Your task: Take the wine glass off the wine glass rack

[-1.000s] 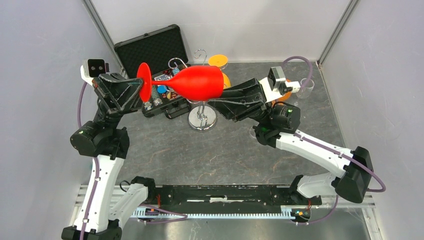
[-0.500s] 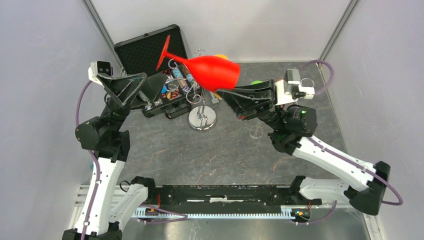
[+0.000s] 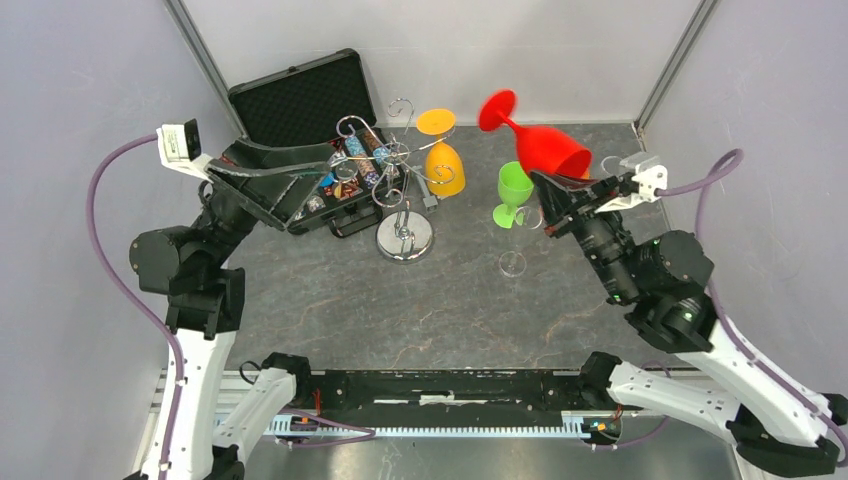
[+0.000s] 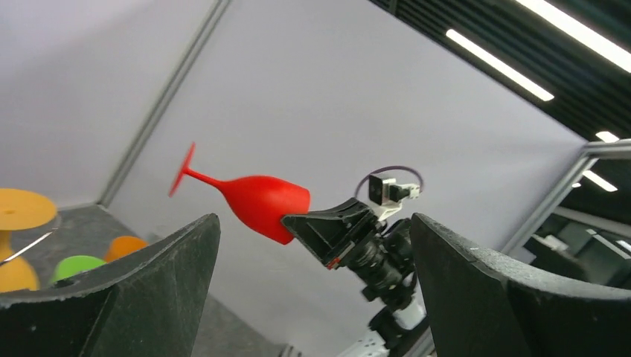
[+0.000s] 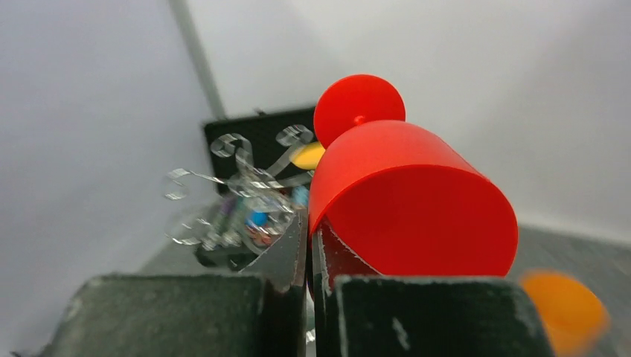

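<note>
The red wine glass (image 3: 540, 143) hangs in the air at the back right, tilted with its foot toward the back wall. My right gripper (image 3: 543, 184) is shut on its rim, one finger inside the bowl (image 5: 409, 201) and one outside. The wine glass rack (image 3: 400, 175), a shiny wire stand on a round mirror base, stands mid-table, apart from the red glass. An orange glass (image 3: 444, 165) still hangs bowl-down on it. My left gripper (image 3: 315, 190) is open and empty, left of the rack over the black case. In the left wrist view the red glass (image 4: 257, 204) shows far off between its fingers (image 4: 149, 282).
An open black case (image 3: 300, 100) of coloured chips lies at the back left. A green glass (image 3: 512, 190) stands right of the rack, just left of my right gripper. A clear glass (image 3: 512, 262) sits in front of it. Grey walls close in on three sides.
My left gripper let go of the red glass's foot, opened wide and sank a little. My right arm carried the glass away from the rack, to the back right.
</note>
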`<control>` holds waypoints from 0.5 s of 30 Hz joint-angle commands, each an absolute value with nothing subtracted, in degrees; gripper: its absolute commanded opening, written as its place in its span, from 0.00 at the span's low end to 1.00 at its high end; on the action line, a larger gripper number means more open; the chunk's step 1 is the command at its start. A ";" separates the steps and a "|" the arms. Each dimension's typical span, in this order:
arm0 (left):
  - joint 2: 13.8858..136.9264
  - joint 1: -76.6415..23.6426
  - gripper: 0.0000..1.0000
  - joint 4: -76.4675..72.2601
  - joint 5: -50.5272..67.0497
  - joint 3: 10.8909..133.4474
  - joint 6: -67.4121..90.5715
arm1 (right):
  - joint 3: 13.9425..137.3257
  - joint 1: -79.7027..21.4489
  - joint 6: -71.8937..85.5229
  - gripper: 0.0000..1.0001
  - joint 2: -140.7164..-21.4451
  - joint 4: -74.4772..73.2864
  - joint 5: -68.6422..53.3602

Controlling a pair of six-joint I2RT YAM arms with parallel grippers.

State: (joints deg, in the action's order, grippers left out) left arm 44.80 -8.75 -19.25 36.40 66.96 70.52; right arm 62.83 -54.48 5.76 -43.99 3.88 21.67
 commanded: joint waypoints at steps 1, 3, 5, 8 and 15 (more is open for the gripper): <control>44.42 -8.77 1.00 -8.96 38.23 69.03 53.60 | 69.31 -54.67 7.57 0.00 -40.74 -23.20 41.74; 44.45 -8.70 1.00 -6.42 38.23 69.41 51.02 | 70.86 -54.67 9.92 0.00 -40.65 -31.90 48.37; 44.47 -8.70 1.00 -4.03 38.15 69.82 48.77 | 71.99 -54.67 11.72 0.00 -41.47 -38.95 53.73; 44.59 -8.70 1.00 -1.59 37.84 70.38 46.89 | 73.49 -54.67 14.59 0.00 -44.12 -47.08 57.86; 44.62 -8.70 1.00 -0.35 36.93 69.59 46.71 | 73.72 -54.63 12.80 0.00 -54.63 -58.62 54.89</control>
State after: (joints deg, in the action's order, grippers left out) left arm 44.84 -8.75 -1.48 36.58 68.14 50.24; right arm 74.08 -54.48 13.32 -49.74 -48.82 54.78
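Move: The right hand still pinches the red wine glass by its rim; the likely spot for it is bare table about 11 cm ahead, 14 cm to the right and some 49 cm below. Around that spot, roughly 40 cm below the hand, stand the green glass 19 cm ahead and 3 right, the orange one 20 ahead and 13 right, and a clear glass 7 ahead and 4 right. From the empty left hand, the yellow glass hangs about 24 cm ahead, 15 right and 32 below; the rack's hub is 18 ahead, 7 right and 23 below. Sweeping first to the right and down, then almost straight down, the right hand carries the red glass about 11 cm right and 13 cm lower, towards the table by the standing glasses. Its shut fingers keep the rim while the wrist turns clockwise, tips down and rolls its left side down, each some 30 degrees. The left hand, wide open, eases down and a little forward towards the rack and yellow glass. ##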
